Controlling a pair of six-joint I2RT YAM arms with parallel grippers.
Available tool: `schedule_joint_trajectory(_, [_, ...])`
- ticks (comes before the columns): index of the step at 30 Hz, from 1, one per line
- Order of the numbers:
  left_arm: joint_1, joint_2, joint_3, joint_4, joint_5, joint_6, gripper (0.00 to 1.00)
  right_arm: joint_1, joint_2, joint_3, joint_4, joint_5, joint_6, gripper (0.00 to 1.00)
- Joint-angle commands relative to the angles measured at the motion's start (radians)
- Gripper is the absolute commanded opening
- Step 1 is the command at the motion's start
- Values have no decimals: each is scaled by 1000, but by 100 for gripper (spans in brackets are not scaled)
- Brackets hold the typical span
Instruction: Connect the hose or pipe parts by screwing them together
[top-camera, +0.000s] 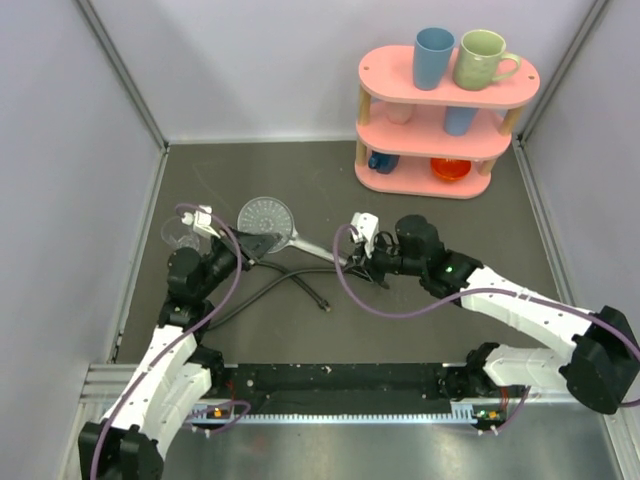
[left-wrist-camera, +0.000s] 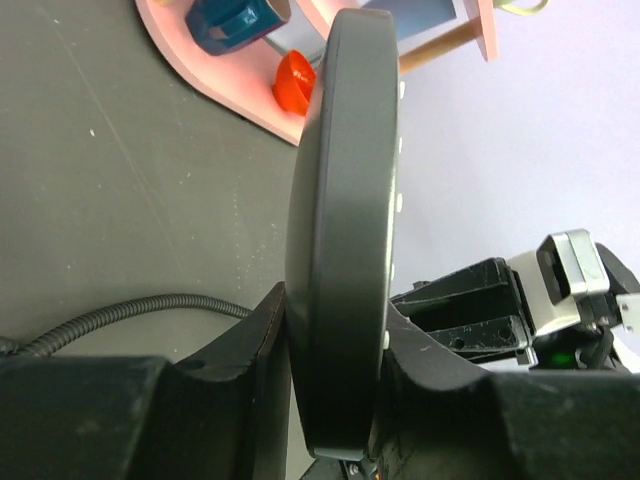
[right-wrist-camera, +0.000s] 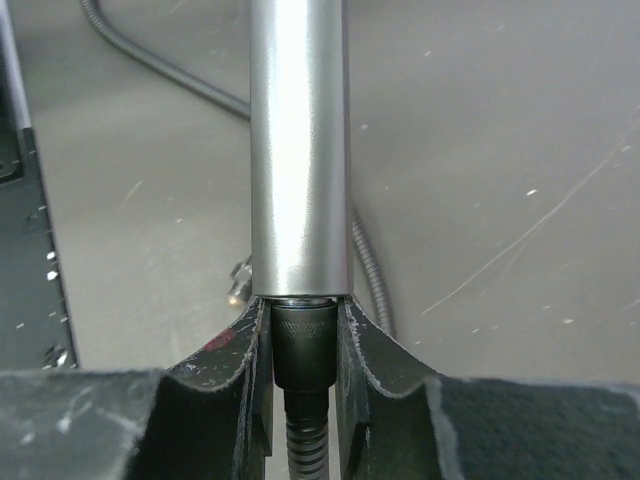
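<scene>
The grey shower head is held up left of centre above the dark table, its silver handle running right. My left gripper is shut on the round head's edge, which stands edge-on between the fingers in the left wrist view. My right gripper sits at the handle's end. In the right wrist view its jaws press both sides of the hose's black knurled fitting, which butts against the handle. The dark hose loops over the table below the handle to a loose end.
A pink three-tier shelf stands at the back right, carrying a blue cup, a green mug and other cups lower down. A clear glass sits by the left arm. Grey walls close in three sides.
</scene>
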Motion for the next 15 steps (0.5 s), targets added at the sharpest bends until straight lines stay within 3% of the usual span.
schedule_joint_trajectory(1, [4,82,-71,313,49,45,0,-47,-34,89,-16,-164,100,0])
schedule_joint_trajectory(4, [5,168,-53,362,75,42,0,-58,-41,97,-67,-106,96,19])
schedule_joint_trajectory(5, [5,190,-42,365,81,40,0,-60,-47,96,-81,-74,93,35])
schedule_joint_trajectory(7, [4,260,-7,382,92,48,0,-60,-79,86,-125,44,99,51])
schedule_joint_trajectory(8, [4,285,13,386,92,48,0,-58,-93,83,-144,81,105,67])
schedule_joint_trajectory(10, [4,364,41,393,104,57,0,-58,-128,85,-211,149,128,85])
schedule_joint_trajectory(11, [1,395,70,396,106,59,0,-58,-141,89,-231,160,138,99])
schedule_joint_trajectory(15, [-21,585,139,429,98,51,0,-58,-191,82,-292,157,194,99])
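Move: Between the right fingers is the hose coupling at the handle's foot; the shower head's disc lies about 7 cm ahead, 17 cm left and 6 cm above, the loose hose end some 6 cm left, 4 cm back and 16 cm below. From the left hand, which grips the disc's rim, open table lies roughly 10 cm ahead, 3 cm right and 22 cm down; the hose crossing sits below it, 3 cm right; the coupling is 17 cm right, 3 cm back, 6 cm lower. Spreading its fingers from nearly shut to fully open, the right hand lets go of the hose coupling and backs off about 4.5 cm to the right, dipping slightly before it rises and turning some 10 degrees clockwise. The left hand keeps its grip on the shower head's rim and carries it down towards the open table by about 7 cm and forward 5 cm, tipping slightly downward. ##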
